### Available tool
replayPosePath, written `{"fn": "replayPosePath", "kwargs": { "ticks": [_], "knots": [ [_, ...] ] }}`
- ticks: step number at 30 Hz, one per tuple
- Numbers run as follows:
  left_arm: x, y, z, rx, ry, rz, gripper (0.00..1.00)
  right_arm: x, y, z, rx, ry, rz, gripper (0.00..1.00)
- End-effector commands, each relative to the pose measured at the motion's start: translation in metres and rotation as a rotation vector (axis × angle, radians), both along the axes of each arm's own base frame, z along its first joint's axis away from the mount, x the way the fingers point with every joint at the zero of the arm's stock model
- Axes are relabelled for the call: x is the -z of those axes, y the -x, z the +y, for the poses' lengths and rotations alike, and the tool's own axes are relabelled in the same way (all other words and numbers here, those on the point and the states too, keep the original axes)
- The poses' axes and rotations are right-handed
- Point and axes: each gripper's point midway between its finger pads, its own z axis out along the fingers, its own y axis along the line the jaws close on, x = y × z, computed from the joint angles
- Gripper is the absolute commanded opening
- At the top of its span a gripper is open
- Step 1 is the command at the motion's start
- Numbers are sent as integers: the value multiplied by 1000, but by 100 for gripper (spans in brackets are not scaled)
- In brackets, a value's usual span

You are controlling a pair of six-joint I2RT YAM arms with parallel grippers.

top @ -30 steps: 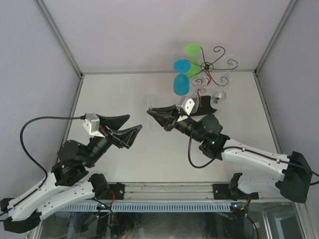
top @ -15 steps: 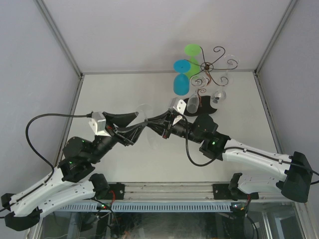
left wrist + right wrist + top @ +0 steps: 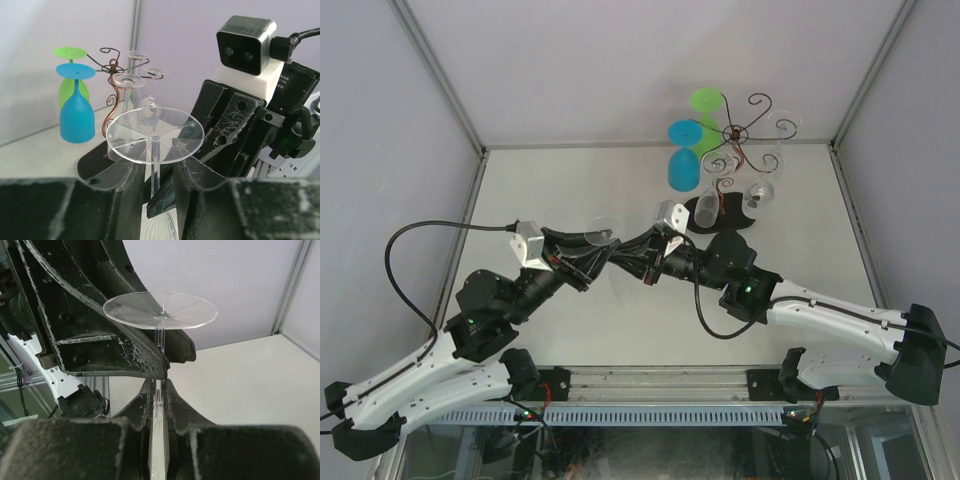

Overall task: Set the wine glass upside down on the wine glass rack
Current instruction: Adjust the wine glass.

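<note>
A clear wine glass [image 3: 603, 233] hangs foot-up between the two arms, over the middle of the table. My right gripper [image 3: 628, 258] is shut on its stem [image 3: 159, 385], low down near the bowl. My left gripper [image 3: 602, 258] faces it from the left. Its fingers [image 3: 125, 180] stand on either side of the stem [image 3: 154, 165], with a narrow gap on each side. The wine glass rack [image 3: 740, 135] stands at the back right on its black base [image 3: 730, 218]. In the left wrist view the wine glass rack [image 3: 114, 67] shows behind the glass.
On the rack hang a blue glass [image 3: 683, 165], a green glass [image 3: 707, 105] and clear glasses [image 3: 760, 190], all upside down. The cell's side walls and corner posts [image 3: 470, 150] close in the table. The right wrist camera [image 3: 247, 42] sits close to my left fingers.
My left gripper has moved right up to the glass and narrowed its jaws round the stem. The right arm has carried the glass left, away from the rack.
</note>
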Motion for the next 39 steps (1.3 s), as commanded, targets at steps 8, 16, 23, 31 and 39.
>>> {"fn": "replayPosePath", "kwargs": {
  "ticks": [8, 16, 23, 31, 39],
  "knots": [
    [-20, 4, 2, 19, 59, -20, 0, -42, 8, -8, -6, -99, -33, 0],
    [-18, -1, 16, -50, 39, 0, 0, -31, -1, -11, 47, -52, -19, 17],
    [-11, -11, 43, -182, -29, 15, 0, -1, -10, -22, 113, 63, -11, 46],
    [3, -19, 76, -325, -111, 47, 0, 41, -22, -53, 228, 148, 25, 50],
    [19, -23, 94, -399, -205, 103, 0, 96, -31, -88, 337, 245, 92, 50]
  ]
}}
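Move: The wine glass hangs upside down in the right hand's grip; its middle lies about 3 cm straight below that hand. The left hand's half-closed fingers already straddle the stem just under the foot, the glass's middle some 6 cm straight below them. From the left hand, the blue glass hangs about 18 cm ahead and 15 cm right, a little lower; the rack's post is roughly 16 cm ahead, 24 cm right and 10 cm lower. Left pinches the stem, right lets go and withdraws down-right; left carries the glass about 8 cm left. ##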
